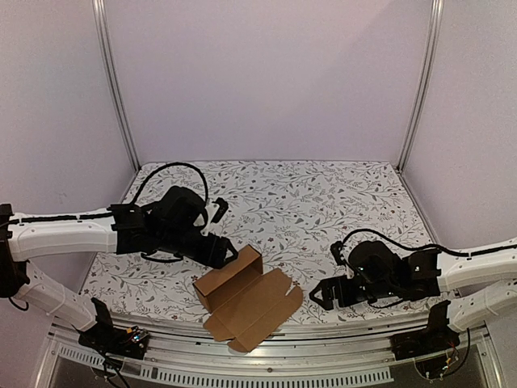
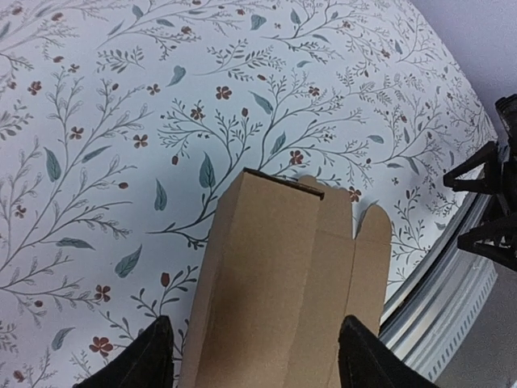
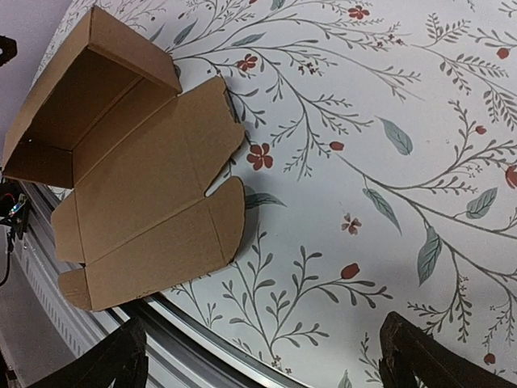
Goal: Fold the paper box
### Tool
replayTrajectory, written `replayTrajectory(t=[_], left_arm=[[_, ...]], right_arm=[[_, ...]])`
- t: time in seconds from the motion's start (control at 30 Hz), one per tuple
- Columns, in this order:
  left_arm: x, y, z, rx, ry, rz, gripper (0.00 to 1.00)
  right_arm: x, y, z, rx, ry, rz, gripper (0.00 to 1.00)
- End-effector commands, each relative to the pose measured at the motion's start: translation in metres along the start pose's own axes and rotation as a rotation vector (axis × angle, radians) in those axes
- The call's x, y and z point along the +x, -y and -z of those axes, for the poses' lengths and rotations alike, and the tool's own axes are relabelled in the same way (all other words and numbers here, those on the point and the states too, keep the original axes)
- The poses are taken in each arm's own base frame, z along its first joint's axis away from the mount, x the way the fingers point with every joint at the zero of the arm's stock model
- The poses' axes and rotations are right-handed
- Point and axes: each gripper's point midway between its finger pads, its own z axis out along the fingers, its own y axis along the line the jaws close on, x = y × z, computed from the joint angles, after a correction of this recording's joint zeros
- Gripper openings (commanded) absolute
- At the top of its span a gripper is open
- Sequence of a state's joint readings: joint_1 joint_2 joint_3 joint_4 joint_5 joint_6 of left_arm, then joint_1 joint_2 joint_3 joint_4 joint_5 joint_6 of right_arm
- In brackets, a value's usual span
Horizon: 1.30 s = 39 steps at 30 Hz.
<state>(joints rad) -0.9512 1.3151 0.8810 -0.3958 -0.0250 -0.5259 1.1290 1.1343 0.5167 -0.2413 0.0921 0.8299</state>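
The paper box (image 1: pixel 242 297) is plain brown cardboard, standing near the table's front edge with its walls up and its lid flaps lying flat toward the front right. My left gripper (image 1: pixel 226 252) hovers at the box's far-left end. In the left wrist view the box (image 2: pixel 283 267) lies between and beneath the widely parted jaws of the left gripper (image 2: pixel 258 356), with no clear pinch on it. My right gripper (image 1: pixel 319 295) is open just right of the flaps. In the right wrist view the right gripper (image 3: pixel 271 360) holds nothing and the box (image 3: pixel 137 186) lies at the upper left.
A floral cloth (image 1: pixel 323 202) covers the table. A metal rail (image 1: pixel 323 327) runs along the near edge, close under the flaps and the right gripper, and shows in the right wrist view as the rail (image 3: pixel 186 339). Pale walls and two upright posts (image 1: pixel 117 89) enclose the back.
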Motion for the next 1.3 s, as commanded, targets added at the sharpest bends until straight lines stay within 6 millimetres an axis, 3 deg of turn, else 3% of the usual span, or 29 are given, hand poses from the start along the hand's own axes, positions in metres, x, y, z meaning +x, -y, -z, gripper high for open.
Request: replayTrajectory(t=[0.0, 0.37, 1.03, 1.27], left_arm=[[0.016, -0.014, -0.003, 0.005, -0.061, 0.045, 0.68], [0.030, -0.014, -0.015, 0.106, -0.109, 0.102, 0.67], [0.049, -0.041, -0.026, 0.105, -0.137, 0.217, 0.49], [0.050, -0.051, -0.026, 0.096, -0.136, 0.254, 0.45]], right_arm=[[0.019, -0.017, -0.009, -0.028, -0.087, -0.093, 0.99], [0.029, -0.043, -0.055, -0.109, -0.144, -0.216, 0.92], [0.028, -0.017, -0.079, -0.064, -0.047, -0.272, 0.72], [0.027, -0.018, -0.086, -0.093, -0.030, -0.279, 0.64]])
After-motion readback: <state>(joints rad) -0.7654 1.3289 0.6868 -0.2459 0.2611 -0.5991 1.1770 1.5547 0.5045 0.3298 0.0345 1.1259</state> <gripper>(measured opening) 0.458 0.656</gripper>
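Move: The raised box section sits almost right under my left hand: its middle is about 2 cm back, 1 cm left and some 10 cm below. The flat panel lies roughly 9 cm back and 5 cm right of that hand, 13 cm down. For my right hand, the panel's outer side tab is about 7 cm left, 2 cm ahead and 6 cm below; from this hand the panel's middle is some 16 cm left and 1 cm back. I bring both hands onto the box. My right hand drops about 4 cm, drawing slightly back, then sweeps some 7 cm left until its half-closing fingers reach the edge of the outer tab. My left hand sinks about 5 cm and eases left, tipping its fingers more steeply down, and narrows them over the top edge of the raised section without closing. ##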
